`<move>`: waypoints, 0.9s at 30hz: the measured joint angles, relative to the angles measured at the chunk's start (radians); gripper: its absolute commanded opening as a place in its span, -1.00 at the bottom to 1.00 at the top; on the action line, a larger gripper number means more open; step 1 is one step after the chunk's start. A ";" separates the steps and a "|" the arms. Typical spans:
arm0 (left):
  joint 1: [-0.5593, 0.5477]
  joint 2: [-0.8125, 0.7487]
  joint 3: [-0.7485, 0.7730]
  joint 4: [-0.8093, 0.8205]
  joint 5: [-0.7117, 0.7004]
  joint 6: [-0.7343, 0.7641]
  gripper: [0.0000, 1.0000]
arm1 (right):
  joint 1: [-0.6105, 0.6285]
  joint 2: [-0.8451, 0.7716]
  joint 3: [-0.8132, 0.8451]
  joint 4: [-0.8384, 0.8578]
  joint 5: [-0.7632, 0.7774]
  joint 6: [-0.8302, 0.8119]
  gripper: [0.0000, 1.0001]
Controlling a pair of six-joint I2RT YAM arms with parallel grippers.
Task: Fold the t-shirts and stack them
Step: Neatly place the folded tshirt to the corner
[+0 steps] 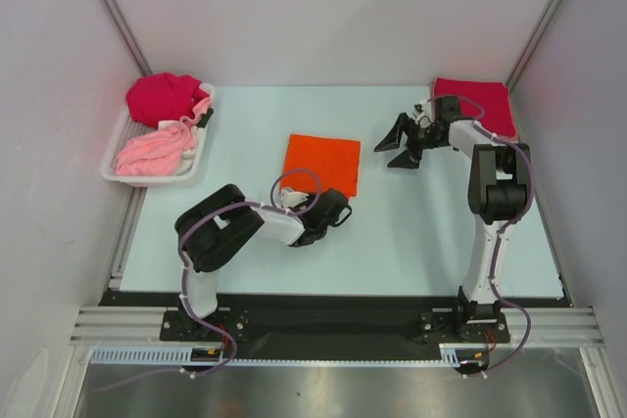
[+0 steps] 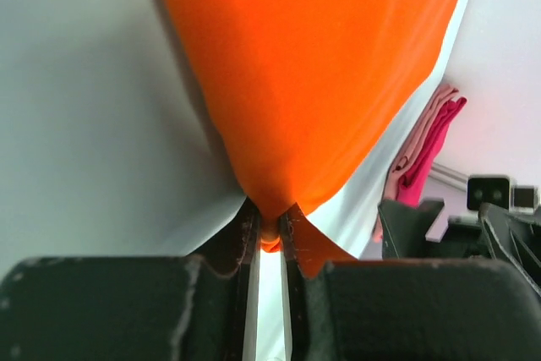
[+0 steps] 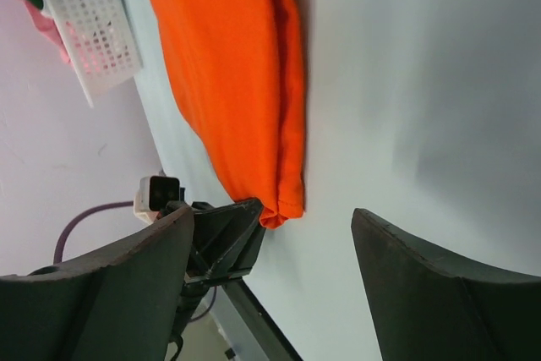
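A bright orange t-shirt (image 1: 322, 164) lies folded into a rectangle in the middle of the table. My left gripper (image 1: 342, 206) sits at its near right corner. In the left wrist view the left gripper (image 2: 269, 219) is shut on that corner of the orange cloth (image 2: 313, 73). My right gripper (image 1: 388, 155) hangs open just right of the orange shirt, nothing between its fingers (image 3: 423, 285). A folded crimson t-shirt (image 1: 476, 103) lies at the back right. A bunched crimson shirt (image 1: 165, 97) and a pale pink one (image 1: 152, 152) fill the tray.
The white perforated tray (image 1: 110, 171) stands at the back left against the wall. Grey walls close the table on the left, back and right. The right arm (image 1: 495, 183) rises near the right edge, in front of the folded crimson shirt.
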 measured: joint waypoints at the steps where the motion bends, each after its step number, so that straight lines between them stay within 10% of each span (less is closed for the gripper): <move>1: 0.006 -0.016 -0.023 0.011 0.011 0.000 -0.91 | 0.017 0.008 0.003 0.008 -0.009 -0.001 0.65; 27: 0.084 -0.269 -0.198 0.128 0.164 0.017 -0.99 | 0.179 0.021 -0.290 0.476 -0.138 0.328 0.64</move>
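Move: My left fingers already pinch the orange t-shirt by its near right part; its middle lies about 9 cm ahead and 5 cm left of them, nearly level. The red stack, where the shirt is bound, is some 24 cm ahead and 30 cm right. From my open right hand the shirt's middle is about 15 cm left, 1 cm back and 7 cm below, and the stack 14 cm ahead, 20 cm right, 6 cm below. Keeping its pinch, my left hand lifts the shirt's near edge about 6 cm, drifting a little left and rolling its left side down some 10 degrees. Meanwhile my right hand, fingers staying wide open, sweeps left towards the shirt's right edge, then draws back and sinks as it reaches the raised cloth, about 9 cm left in all; whether it touches can't be seen. ##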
